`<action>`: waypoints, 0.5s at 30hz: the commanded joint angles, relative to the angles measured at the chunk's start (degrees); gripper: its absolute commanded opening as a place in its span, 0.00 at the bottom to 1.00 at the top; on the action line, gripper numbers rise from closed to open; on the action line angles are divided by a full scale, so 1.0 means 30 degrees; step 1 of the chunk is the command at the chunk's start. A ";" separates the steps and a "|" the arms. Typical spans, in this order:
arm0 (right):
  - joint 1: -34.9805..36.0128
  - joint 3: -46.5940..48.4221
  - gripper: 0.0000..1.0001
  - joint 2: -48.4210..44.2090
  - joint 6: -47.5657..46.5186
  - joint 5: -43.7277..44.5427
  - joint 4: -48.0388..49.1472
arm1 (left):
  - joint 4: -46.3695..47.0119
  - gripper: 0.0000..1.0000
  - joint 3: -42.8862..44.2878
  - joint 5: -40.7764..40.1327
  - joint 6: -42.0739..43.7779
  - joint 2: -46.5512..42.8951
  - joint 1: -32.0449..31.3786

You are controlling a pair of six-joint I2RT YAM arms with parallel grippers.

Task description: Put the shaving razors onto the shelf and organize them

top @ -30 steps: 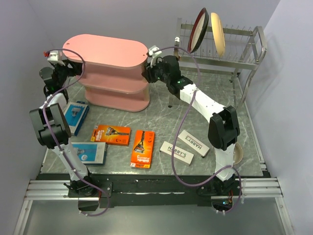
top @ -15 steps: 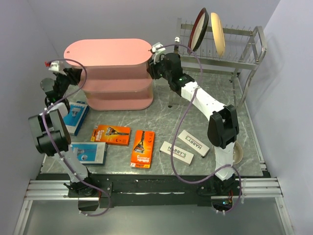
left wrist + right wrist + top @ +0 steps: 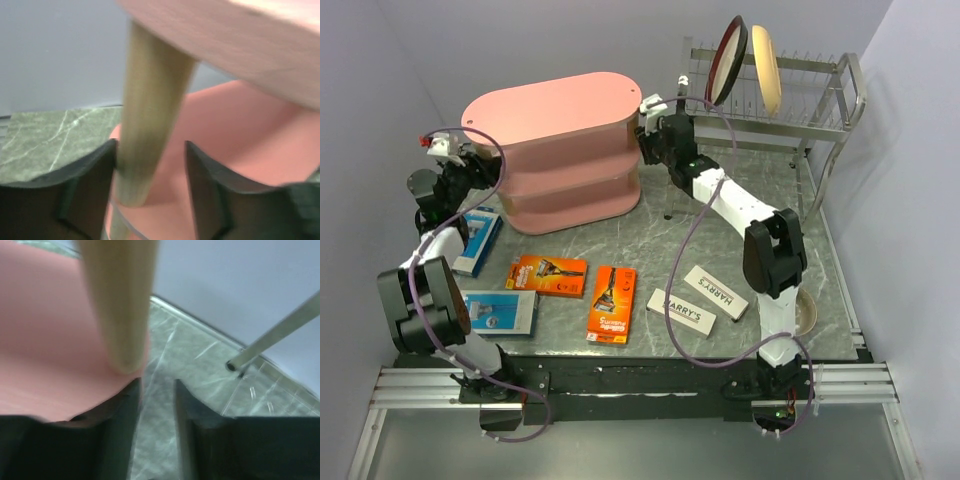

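The pink shelf (image 3: 550,140) stands at the back left, turned at a slant. My left gripper (image 3: 472,165) is at its left end. In the left wrist view it is open (image 3: 150,150) round a wooden post (image 3: 150,85); the post touches the left finger and stands apart from the right one. My right gripper (image 3: 648,140) is at the shelf's right end, open (image 3: 157,387) with only table between its fingers, beside another post (image 3: 120,300). The shaving razors lie on the table: blue-and-white cards (image 3: 477,238) (image 3: 502,311), orange cards (image 3: 551,275) (image 3: 612,303), white boxes (image 3: 714,291) (image 3: 688,311).
A steel wire dish rack (image 3: 820,110) stands at the back right with two upright plates (image 3: 728,60) (image 3: 765,68). A pale dish (image 3: 808,315) lies by the right arm's base. Walls close in on the left, back and right.
The shelf has slid to the right and swung, its right end going toward the back. Both grippers moved with it at its two ends. The left jaws narrowed, then widened again.
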 commanded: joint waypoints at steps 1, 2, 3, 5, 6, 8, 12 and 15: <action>-0.0221 -0.0788 0.56 -0.2751 -0.0163 0.0398 0.0886 | -0.2953 0.94 -0.0494 0.0326 0.0500 -0.3121 -0.0381; -0.0133 -0.1021 0.59 -0.3102 -0.0017 0.0311 0.0798 | -0.3626 1.00 -0.0553 0.0237 0.1032 -0.3590 -0.0410; -0.0074 -0.1198 0.61 -0.3889 0.0042 0.0281 0.0768 | -0.5518 0.97 -0.0525 0.0236 0.1559 -0.4581 -0.0381; 0.0043 -0.2101 0.68 -0.4713 0.0160 0.0281 0.0913 | -0.7198 0.96 -0.0612 -0.0142 0.2588 -0.5582 -0.0264; 0.0130 -0.2513 0.69 -0.5500 0.0102 -0.0241 0.1030 | -0.8483 0.96 -0.0844 -0.0203 0.2677 -0.6573 -0.0234; 0.0306 -0.3831 0.72 -0.6353 0.0014 -0.0276 0.1410 | -1.0041 0.97 -0.1255 -0.0873 0.2590 -0.7545 0.0000; 0.0570 -0.5736 0.74 -0.8433 0.1474 -0.0421 0.0390 | -1.4930 0.97 -0.1812 -0.0382 0.4107 -1.0796 0.0293; 0.0978 -0.8779 0.75 -1.0570 0.2970 -0.0919 0.0152 | -1.8187 0.97 -0.2486 0.0176 0.4990 -1.3199 0.0352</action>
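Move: From the left hand, the crosswise orange razor box lies about 15 cm back and 12 cm right, the far blue box 4 cm back and 6 cm left, both 26 cm down; the pink shelf's middle is 8 cm ahead, 17 cm right, 10 cm lower. From the right hand, the farther Harry's box lies some 30 cm back, 15 cm right, 23 cm down, and the shelf's middle 19 cm left, about level forward, 10 cm lower. The left hand, with the shelf's left post still between its already loosening fingers, spreads them to nearly full width and draws straight back off the post, about 12 cm, drifting a little right and some 3 cm up, fingertips tilting slightly down. Meanwhile the right hand, its fingers already beside the right post, backs away from the shelf about 10 cm and climbs almost as much from nearly the start, with a slight drift right, opening its fingers wider as it goes. ##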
